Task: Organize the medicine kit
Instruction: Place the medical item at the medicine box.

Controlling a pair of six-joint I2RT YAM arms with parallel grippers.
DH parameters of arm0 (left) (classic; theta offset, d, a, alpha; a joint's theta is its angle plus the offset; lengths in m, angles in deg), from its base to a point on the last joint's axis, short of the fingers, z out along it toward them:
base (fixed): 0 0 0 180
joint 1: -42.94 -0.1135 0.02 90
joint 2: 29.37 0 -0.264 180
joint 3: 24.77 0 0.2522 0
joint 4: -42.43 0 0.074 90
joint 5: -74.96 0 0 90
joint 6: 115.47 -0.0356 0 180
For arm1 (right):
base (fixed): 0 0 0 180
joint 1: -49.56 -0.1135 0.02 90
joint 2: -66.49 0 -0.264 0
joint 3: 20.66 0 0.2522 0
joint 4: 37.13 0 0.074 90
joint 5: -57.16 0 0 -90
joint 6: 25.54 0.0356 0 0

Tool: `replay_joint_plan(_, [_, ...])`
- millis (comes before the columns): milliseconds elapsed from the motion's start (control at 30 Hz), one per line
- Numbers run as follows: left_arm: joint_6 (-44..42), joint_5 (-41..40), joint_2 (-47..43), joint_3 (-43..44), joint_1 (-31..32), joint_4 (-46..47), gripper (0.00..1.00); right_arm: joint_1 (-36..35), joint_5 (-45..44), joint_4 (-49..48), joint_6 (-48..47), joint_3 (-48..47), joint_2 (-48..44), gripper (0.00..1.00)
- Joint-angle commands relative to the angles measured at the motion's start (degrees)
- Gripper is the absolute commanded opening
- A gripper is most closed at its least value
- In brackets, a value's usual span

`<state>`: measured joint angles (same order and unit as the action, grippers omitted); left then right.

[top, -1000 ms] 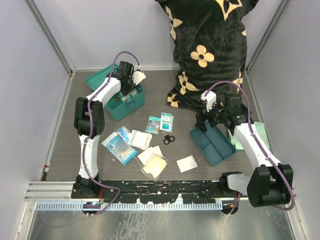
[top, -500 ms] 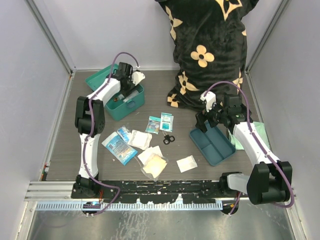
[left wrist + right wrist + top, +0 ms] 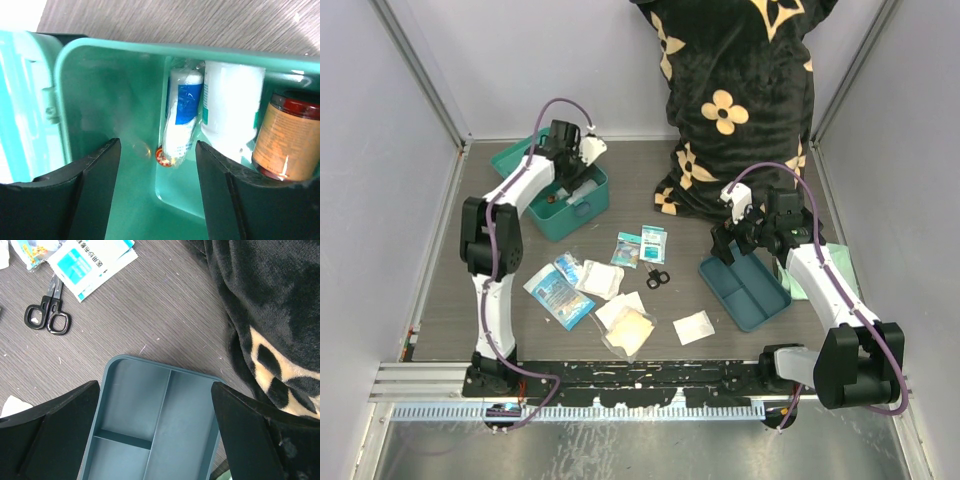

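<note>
The medicine kit (image 3: 570, 215) is a teal box at the back left, its lid open behind it. My left gripper (image 3: 573, 175) hangs over its open top. In the left wrist view that gripper (image 3: 157, 200) is open, with the end of a wrapped roll and the kit's bare inner floor (image 3: 130, 200) between its fingers. The wrapped white-and-blue roll (image 3: 181, 117), a white bottle (image 3: 231, 105) and an amber jar (image 3: 284, 139) lie against the kit's far wall. My right gripper (image 3: 745, 237) is open above the dark divided tray (image 3: 748, 295), whose compartments (image 3: 160, 415) are empty.
Black scissors (image 3: 658, 277) (image 3: 47, 319) and blue-and-white packets (image 3: 640, 245) lie mid-table. More packets (image 3: 560, 292) and gauze pads (image 3: 693, 327) lie nearer the front. A black flowered pillow (image 3: 740, 100) fills the back right. A pale green cloth (image 3: 840, 262) lies right of the tray.
My left gripper has opened wider and drawn slightly back and left over the kit. The right arm has not moved.
</note>
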<state>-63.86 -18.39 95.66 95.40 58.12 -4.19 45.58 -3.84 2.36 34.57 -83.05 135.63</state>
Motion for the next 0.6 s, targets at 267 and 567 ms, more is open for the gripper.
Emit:
replay_joint_plan(267, [4.13,1.70,-13.60,-3.49,-0.31,-0.02,0.71,0.30,0.97,-1.03,-0.24,-1.31,-0.61,1.00])
replay_joint_plan(567, [10.87,7.35,-24.56,-8.89,-0.25,-3.10,1.00,0.30,2.57,-1.15,0.60,-1.41,-0.55,1.00])
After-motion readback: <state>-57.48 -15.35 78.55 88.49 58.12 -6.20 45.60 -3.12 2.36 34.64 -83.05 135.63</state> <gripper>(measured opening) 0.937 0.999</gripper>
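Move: The left hand's half-open fingers are inside the green medicine box, just above the released blue-and-white tube, which lies about 3 cm ahead, 2 cm right and 4 cm below. The white bottle is some 2 cm ahead and 5 cm right, the brown bottle about 2 cm back and 7 cm right, both roughly 3 cm below. From the right hand, the tube is about 22 cm ahead, 40 cm left and 9 cm lower. The left hand lifts empty out of the medicine box, rising about 10 cm, at first almost straight up and then also drawing back some 4 cm towards its base, away from the tube and the two bottles. On the way the wrist tilts by roughly 10 degrees, its left side dipping and its fingertips swinging slightly forward, while the half-open fingers spread nearly wide, steadily at first and fastest at the end. ##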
